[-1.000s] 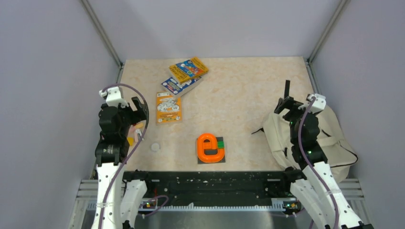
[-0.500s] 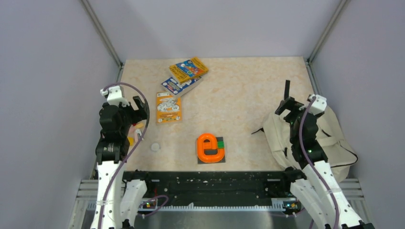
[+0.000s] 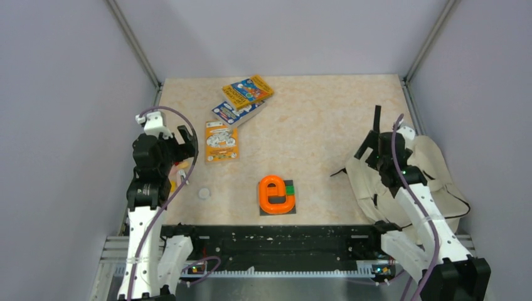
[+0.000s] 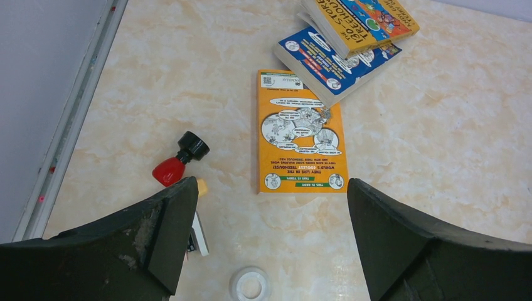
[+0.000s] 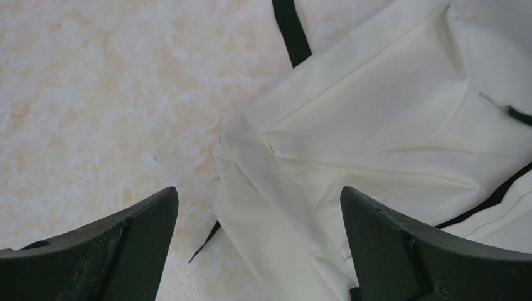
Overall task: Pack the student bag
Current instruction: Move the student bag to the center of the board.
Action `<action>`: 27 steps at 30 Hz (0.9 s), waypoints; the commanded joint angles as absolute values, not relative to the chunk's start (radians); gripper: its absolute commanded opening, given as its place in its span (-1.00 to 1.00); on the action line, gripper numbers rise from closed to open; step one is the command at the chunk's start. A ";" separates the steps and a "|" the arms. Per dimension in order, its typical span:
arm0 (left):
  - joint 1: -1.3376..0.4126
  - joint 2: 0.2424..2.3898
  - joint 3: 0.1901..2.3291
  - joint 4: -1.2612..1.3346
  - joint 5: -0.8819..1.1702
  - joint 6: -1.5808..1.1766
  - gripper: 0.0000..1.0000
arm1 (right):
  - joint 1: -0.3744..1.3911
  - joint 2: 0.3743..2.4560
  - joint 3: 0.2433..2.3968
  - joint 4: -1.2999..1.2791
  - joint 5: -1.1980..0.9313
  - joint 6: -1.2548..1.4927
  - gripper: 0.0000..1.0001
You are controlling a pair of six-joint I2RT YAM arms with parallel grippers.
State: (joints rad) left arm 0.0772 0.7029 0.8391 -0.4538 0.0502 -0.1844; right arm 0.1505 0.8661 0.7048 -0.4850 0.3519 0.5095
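Observation:
The student bag (image 3: 439, 164), cream fabric with black straps, lies slumped at the table's right edge. In the right wrist view its pale folds (image 5: 389, 125) and a black strap (image 5: 290, 28) fill the right side. My right gripper (image 3: 372, 135) hovers over the bag's left edge, open (image 5: 257, 199), with fabric below the gap and nothing held. My left gripper (image 3: 180, 145) hangs open (image 4: 271, 210) over the table's left side, just short of an orange book (image 4: 300, 132), holding nothing.
Two more books (image 3: 246, 98) are stacked at the back, behind the orange book (image 3: 221, 142). A white tape roll (image 4: 250, 283), a red-and-black bottle (image 4: 177, 162) and a small white item (image 4: 199, 233) lie near the left gripper. An orange ring-shaped object (image 3: 276, 194) sits front centre.
The right arm has turned and leaned lower over the bag's left edge, its jaws a little wider. The left arm has edged slightly away from its base.

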 commanded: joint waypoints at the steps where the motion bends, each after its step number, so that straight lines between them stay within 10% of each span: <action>1: 0.081 0.699 0.844 -0.424 0.087 -0.197 0.87 | 0.122 0.895 0.674 -0.580 0.166 0.610 0.97; 27: 0.080 0.710 0.838 -0.416 0.186 -0.218 0.96 | 0.388 1.244 0.760 -0.687 0.537 0.606 0.98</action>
State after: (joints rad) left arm 0.0772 0.7033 0.8391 -0.4538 0.1688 -0.2111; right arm 0.3786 1.2533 0.7216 -0.6781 0.4435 0.6128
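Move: The student bag lies slumped on the board, its middle about 11 cm back from the open right hand, 13 cm to its right and 14 cm below. The bag's left edge is nearer, some 8 cm back and 3 cm left, just as low. The thin strap end lies about 3 cm back and 10 cm left; the orange letter e about 14 cm back and 33 cm left. From the left hand, the bag's middle is roughly 11 cm back, 74 cm right and 24 cm down. Down onto the bag's left edge goes the right hand, sinking about 10 cm while easing some 4 cm back and 4 cm left, and tipping about 30 degrees further down so its wide-open fingers straddle that edge; whether they touch can't be seen. The empty left hand, also open, shifts about 2 cm right. ##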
